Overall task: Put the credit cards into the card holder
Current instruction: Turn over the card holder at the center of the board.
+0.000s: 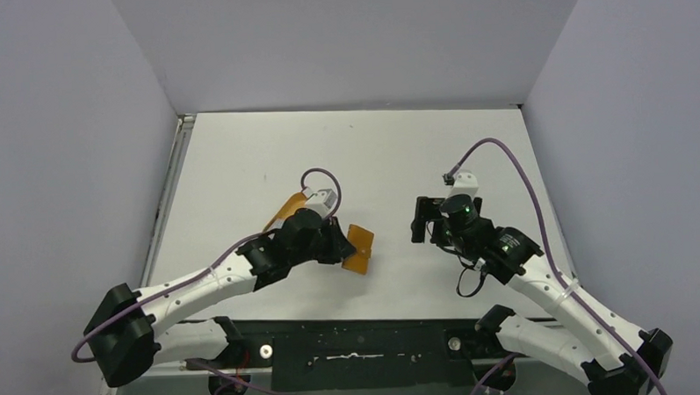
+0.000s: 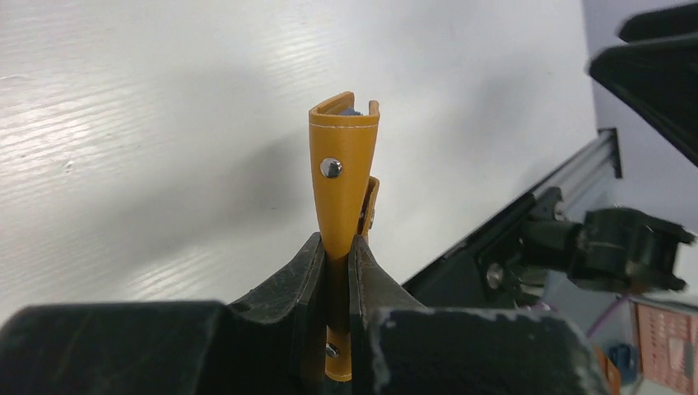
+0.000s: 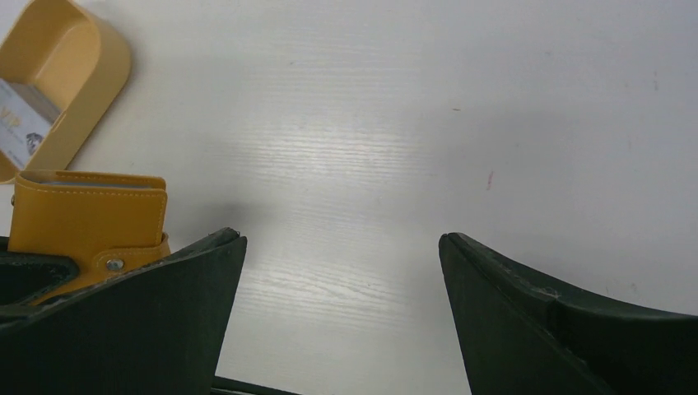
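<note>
The tan-orange card holder (image 1: 360,250) hangs above the table, pinched at one end by my left gripper (image 1: 341,245), which is shut on it. In the left wrist view the card holder (image 2: 344,160) rises edge-on from between the fingers (image 2: 306,271), snap stud showing, with a bluish card edge (image 2: 352,110) peeking out of its top. My right gripper (image 1: 420,220) stands to its right, open and holding nothing; the right wrist view has the gripper (image 3: 342,240) over bare table. A stack of grey-white VIP cards (image 3: 27,123) lies in the orange tray (image 3: 90,78).
The orange oval tray (image 1: 285,207) sits just behind the left gripper. Grey walls close in the white table (image 1: 371,153) at the back and on both sides. A black rail (image 1: 352,342) runs along the near edge.
</note>
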Robot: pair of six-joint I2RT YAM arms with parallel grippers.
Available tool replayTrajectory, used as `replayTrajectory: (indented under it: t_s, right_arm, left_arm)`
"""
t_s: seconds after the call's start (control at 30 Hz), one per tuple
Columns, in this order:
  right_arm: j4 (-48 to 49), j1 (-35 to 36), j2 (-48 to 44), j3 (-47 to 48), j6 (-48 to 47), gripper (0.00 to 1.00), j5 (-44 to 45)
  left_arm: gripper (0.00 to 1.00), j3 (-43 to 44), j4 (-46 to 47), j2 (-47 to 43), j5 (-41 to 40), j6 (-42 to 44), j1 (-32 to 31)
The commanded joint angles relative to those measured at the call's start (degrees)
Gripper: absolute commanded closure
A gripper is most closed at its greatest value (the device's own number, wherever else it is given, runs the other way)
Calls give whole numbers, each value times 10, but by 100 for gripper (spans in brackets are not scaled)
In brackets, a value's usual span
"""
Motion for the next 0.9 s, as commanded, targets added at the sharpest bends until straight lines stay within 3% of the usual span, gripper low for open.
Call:
replayTrajectory:
  t_s: [0.0, 0.13, 0.5, 0.67, 0.87]
  right_arm:
    - [12, 3, -18, -6, 38, 8, 93]
    - [10, 3, -15, -17, 52, 7, 101]
    - [24, 4, -23, -34, 16, 6, 72]
    - [23, 4, -19, -34, 3, 7, 59]
    - [34, 4, -5, -39, -11, 7, 29]
  left_arm:
    - [100, 36, 31, 47, -89, -41, -3]
    - [100, 52, 53, 103, -99, -70, -5]
    - [99, 100, -14, 199, -128, -106, -9]
    - [77, 106, -41, 212, -131, -107, -9]
    - [65, 104, -57, 210, -133, -103, -9]
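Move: The left hand still holds the card holder; its set-down spot on the bare white board is about 5 cm ahead of that hand, 1 cm to its right and some 11 cm below. At the same depth below, the tan tray's middle lies about 14 cm ahead and 15 cm left of the left hand, its cards about 11 ahead and 17 left. From the right hand the spot is about 16 cm left, 1 cm ahead, 14 below. The left hand lowers the pinched card holder some 8 cm towards the middle of the board, reaching about 4 cm forward and swinging roughly 20 degrees, partly counter-clockwise, and easing off as it nears the board, where its fingers start to part around the holder to about a third open. The right hand, empty and still wide open, shifts about 2 cm to its right, away from the holder, and sinks about as much. ##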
